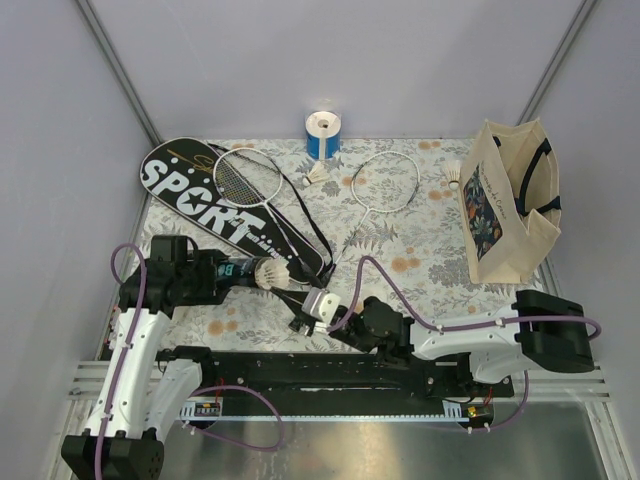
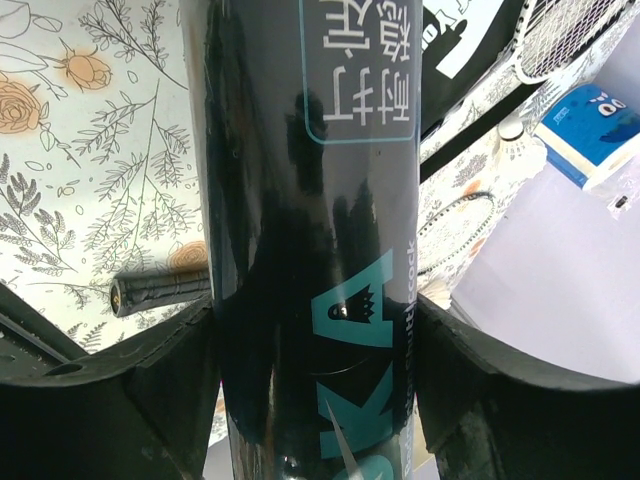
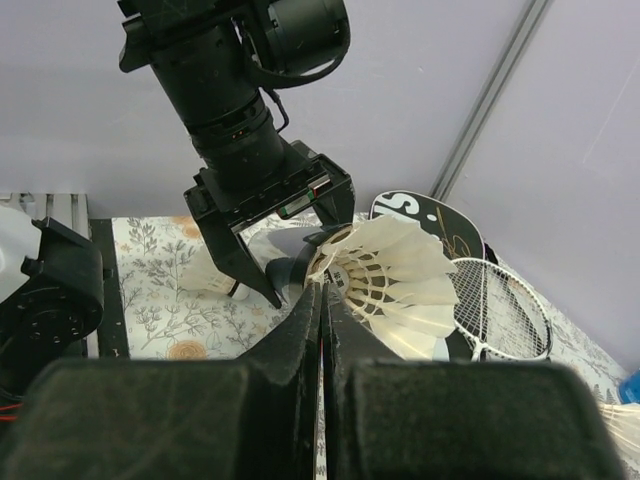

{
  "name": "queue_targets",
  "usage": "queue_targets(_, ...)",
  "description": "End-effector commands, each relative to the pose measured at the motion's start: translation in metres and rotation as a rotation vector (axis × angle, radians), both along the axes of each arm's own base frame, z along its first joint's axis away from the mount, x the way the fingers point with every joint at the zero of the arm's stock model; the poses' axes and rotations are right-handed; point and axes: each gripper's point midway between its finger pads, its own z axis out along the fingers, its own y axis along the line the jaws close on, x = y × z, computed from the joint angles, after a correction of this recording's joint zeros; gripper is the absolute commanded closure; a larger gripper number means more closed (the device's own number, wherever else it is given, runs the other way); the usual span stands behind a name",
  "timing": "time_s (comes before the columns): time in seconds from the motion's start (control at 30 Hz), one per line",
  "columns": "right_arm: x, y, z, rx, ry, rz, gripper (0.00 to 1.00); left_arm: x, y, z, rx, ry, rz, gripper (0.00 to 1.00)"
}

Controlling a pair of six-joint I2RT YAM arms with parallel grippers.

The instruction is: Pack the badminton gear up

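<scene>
My left gripper [image 2: 315, 335] is shut on the black tube [image 2: 290, 200], holding it level above the table [image 1: 235, 270]. A white feather shuttlecock [image 3: 385, 280] sits in the tube's mouth, feathers pointing out [image 1: 270, 273]. My right gripper [image 3: 322, 288] is shut with nothing between its fingers, and its tips rest against the rim of that shuttlecock's feathers [image 1: 297, 292]. One racket [image 1: 245, 175] lies on the black SPORT cover [image 1: 200, 200]. The other racket [image 1: 385, 182] lies on the cloth at mid-table. Loose shuttlecocks lie by the blue roll [image 1: 318, 175] and by the bag [image 1: 453, 175].
A cream tote bag [image 1: 505, 200] stands at the right edge. A blue-and-white roll [image 1: 322, 135] stands at the back middle. A racket handle's end [image 2: 160, 292] lies under the tube. Another shuttlecock [image 3: 210, 275] rests on the flowered cloth behind my left gripper's finger.
</scene>
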Motion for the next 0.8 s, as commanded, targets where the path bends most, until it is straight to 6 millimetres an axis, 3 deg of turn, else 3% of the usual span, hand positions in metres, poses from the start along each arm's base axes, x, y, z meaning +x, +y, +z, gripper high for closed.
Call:
queue_targets(0.0, 0.003, 0.012, 0.015, 0.063, -0.008, -0.023, 1.00, 0.003, -0.011, 0.024, -0.060, -0.074, -0.030, 0.84)
queue_targets(0.27, 0.002, 0.035, 0.007, 0.039, 0.078, 0.005, 0.98, 0.001, -0.011, 0.041, -0.059, -0.138, -0.039, 0.88)
queue_targets(0.5, 0.001, 0.014, 0.021, 0.062, 0.249, -0.002, 0.64, -0.001, -0.006, 0.039, -0.014, -0.153, -0.050, 0.88)
queue_targets(0.6, -0.006, 0.003, 0.032, 0.060, 0.320, 0.026, 0.44, -0.002, -0.006, 0.035, -0.016, -0.147, -0.044, 0.88)
queue_targets(0.77, -0.005, -0.013, 0.046, 0.037, 0.404, -0.001, 0.36, -0.003, -0.006, 0.033, -0.005, -0.154, -0.054, 0.88)
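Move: The right hand holds a shuttlecock by its skirt at the open mouth of the tube, the mouth's middle lying about 4 cm left, 3 cm ahead and slightly below. The crossed racket handles are some 8 cm to its right, 5 cm farther out and 22 cm below; the Sport bag's middle is roughly 16 cm left, 30 cm ahead and 24 cm down. From the left hand gripping the tube, the mouth lies some 12 cm right, 3 cm back and 8 cm higher. Still pinching the feather skirt, the right fingers push the shuttlecock about 3 cm left and slightly down into the tube's mouth, then open wide to let go. The hand backs off right by 3 cm, rising at the end and rolling its forward side down some 15 degrees. The left keeps its grip on the tube, lifting it about 1.5 cm and easing slightly back. ##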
